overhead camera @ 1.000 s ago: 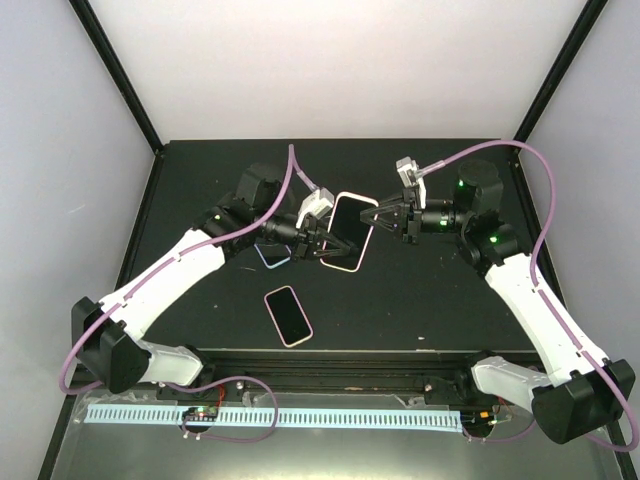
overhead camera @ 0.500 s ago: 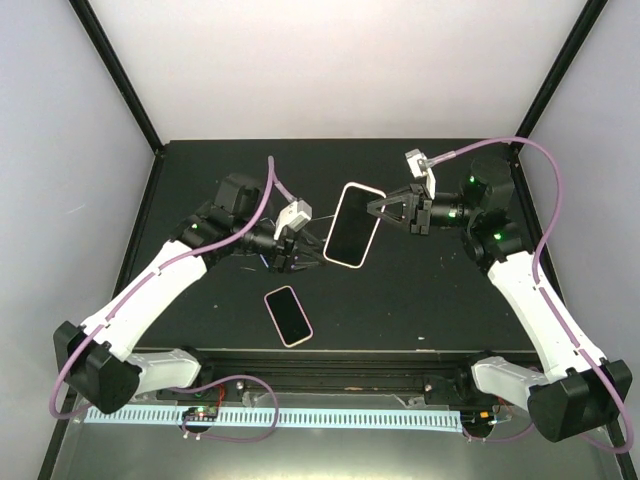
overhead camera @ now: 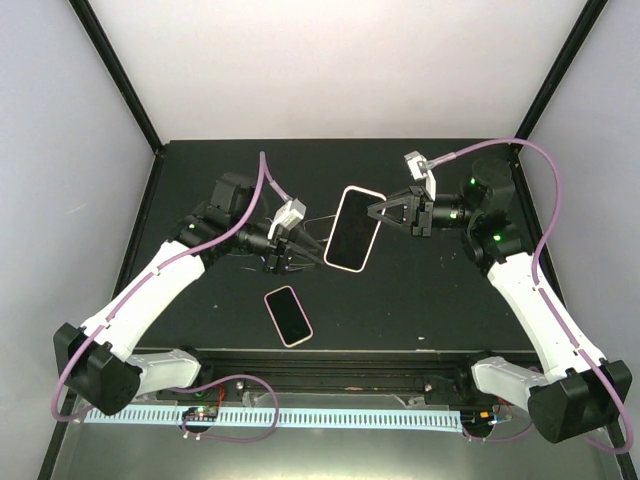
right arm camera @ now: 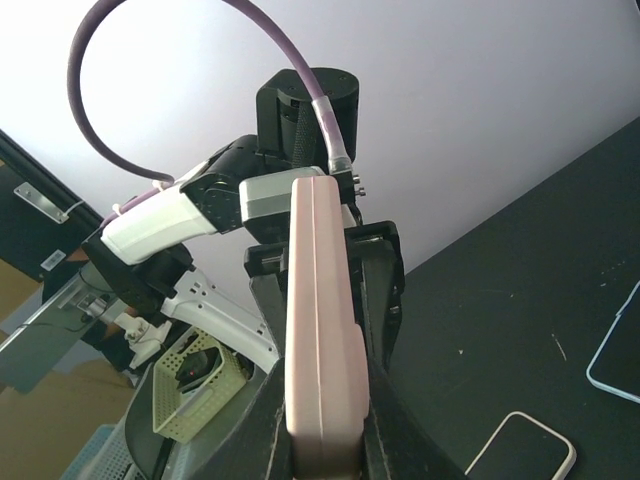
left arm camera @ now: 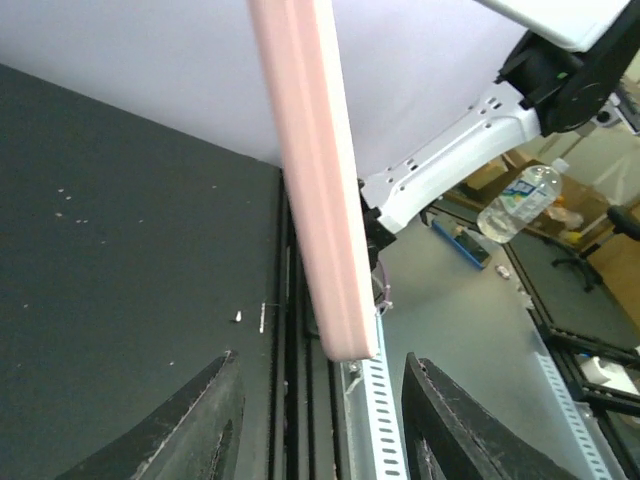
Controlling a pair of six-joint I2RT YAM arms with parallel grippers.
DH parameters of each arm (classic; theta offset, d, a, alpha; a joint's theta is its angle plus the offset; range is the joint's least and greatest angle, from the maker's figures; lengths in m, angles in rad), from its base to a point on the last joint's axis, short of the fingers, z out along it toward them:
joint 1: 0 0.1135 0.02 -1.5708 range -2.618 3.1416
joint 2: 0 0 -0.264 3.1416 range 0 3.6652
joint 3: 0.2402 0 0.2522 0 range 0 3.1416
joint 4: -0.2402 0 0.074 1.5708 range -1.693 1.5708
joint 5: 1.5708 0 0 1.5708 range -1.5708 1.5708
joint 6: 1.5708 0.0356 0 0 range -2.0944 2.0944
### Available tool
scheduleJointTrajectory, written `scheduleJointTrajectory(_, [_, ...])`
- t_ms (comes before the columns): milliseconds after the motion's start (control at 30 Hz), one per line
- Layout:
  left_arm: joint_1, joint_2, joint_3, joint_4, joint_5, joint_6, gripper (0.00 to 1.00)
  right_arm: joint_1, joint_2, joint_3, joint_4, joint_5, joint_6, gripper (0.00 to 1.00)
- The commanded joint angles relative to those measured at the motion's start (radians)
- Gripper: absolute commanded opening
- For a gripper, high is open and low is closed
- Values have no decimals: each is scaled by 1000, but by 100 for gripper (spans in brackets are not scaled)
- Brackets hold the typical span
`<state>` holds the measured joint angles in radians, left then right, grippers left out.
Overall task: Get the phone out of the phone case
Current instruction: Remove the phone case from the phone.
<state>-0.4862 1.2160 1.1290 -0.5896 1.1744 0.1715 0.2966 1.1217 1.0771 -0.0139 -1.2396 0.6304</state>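
Observation:
The phone in its pink case (overhead camera: 352,228) hangs in the air over the middle of the table, dark screen up. My right gripper (overhead camera: 378,210) is shut on its upper right end. In the right wrist view the case's pink edge (right arm camera: 320,330) is pinched between both fingers (right arm camera: 395,300). My left gripper (overhead camera: 308,245) stands open just left of the phone, apart from it. In the left wrist view the case's lower end (left arm camera: 345,320) floats beyond the spread fingers (left arm camera: 200,420), touching neither.
A second phone with a pink rim (overhead camera: 288,315) lies flat near the table's front, also seen as a phone (right arm camera: 520,450) in the right wrist view. A pale blue-edged flat thing (right arm camera: 618,350) lies beside it. Black frame posts (overhead camera: 120,75) flank the table.
My left gripper has let go of the phone's lower end, opened and drawn back to the left. My right gripper has kept the phone and shifted it slightly up and right.

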Motion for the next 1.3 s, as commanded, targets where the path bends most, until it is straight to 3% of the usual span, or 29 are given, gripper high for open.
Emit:
scheduleJointTrajectory(0, [5,-22,-4,66,110,-24,46,-3,-27,-2,34,-2,-8,1])
scheduleJointTrajectory(367, [3,11,-11,148,37,-127,42,-1,-32,-3,46,-4,3,1])
scheduleJointTrajectory(633, [3,14,-20,134,-88,-112,27,-1,-37,-8,96,-22,61,1])
scheduleJointTrajectory(933, [4,22,-27,130,-154,-101,21,-2,-44,-44,332,-65,301,1])
scheduleJointTrajectory(1133, [10,18,-43,136,-161,-97,20,-2,-42,-91,591,-94,545,1])
scheduleJointTrajectory(1267, [12,23,-42,145,-178,-109,18,-1,-39,-86,620,-95,591,1])
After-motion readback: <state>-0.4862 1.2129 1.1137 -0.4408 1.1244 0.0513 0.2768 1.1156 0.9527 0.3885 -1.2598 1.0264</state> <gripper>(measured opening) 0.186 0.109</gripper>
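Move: Just right of the left fingertips hangs the pink phone case with its phone, steeply slanted; its middle lies about 5 cm right, 2 cm ahead and 6 cm above that hand. On the table roughly 28 cm below lie another pink phone, 4 cm back and 6 cm left; a blue phone, 14 cm ahead and 12 cm left; and a grey phone, 19 cm ahead and 4 cm right. From the right hand, already pinching the case's right edge, its middle is about 4 cm left, 2 cm back and 3 cm down. Closing from about half open to nearly shut, the left fingers come around the lower-left corner of the pink case as that hand rises a centimetre, then eases some 2 cm forward. The right hand keeps its pinch on the case's other edge, almost in place, and late on rolls it just under 10 degrees, upper end leaning forward, fingertips tipping slightly up. ##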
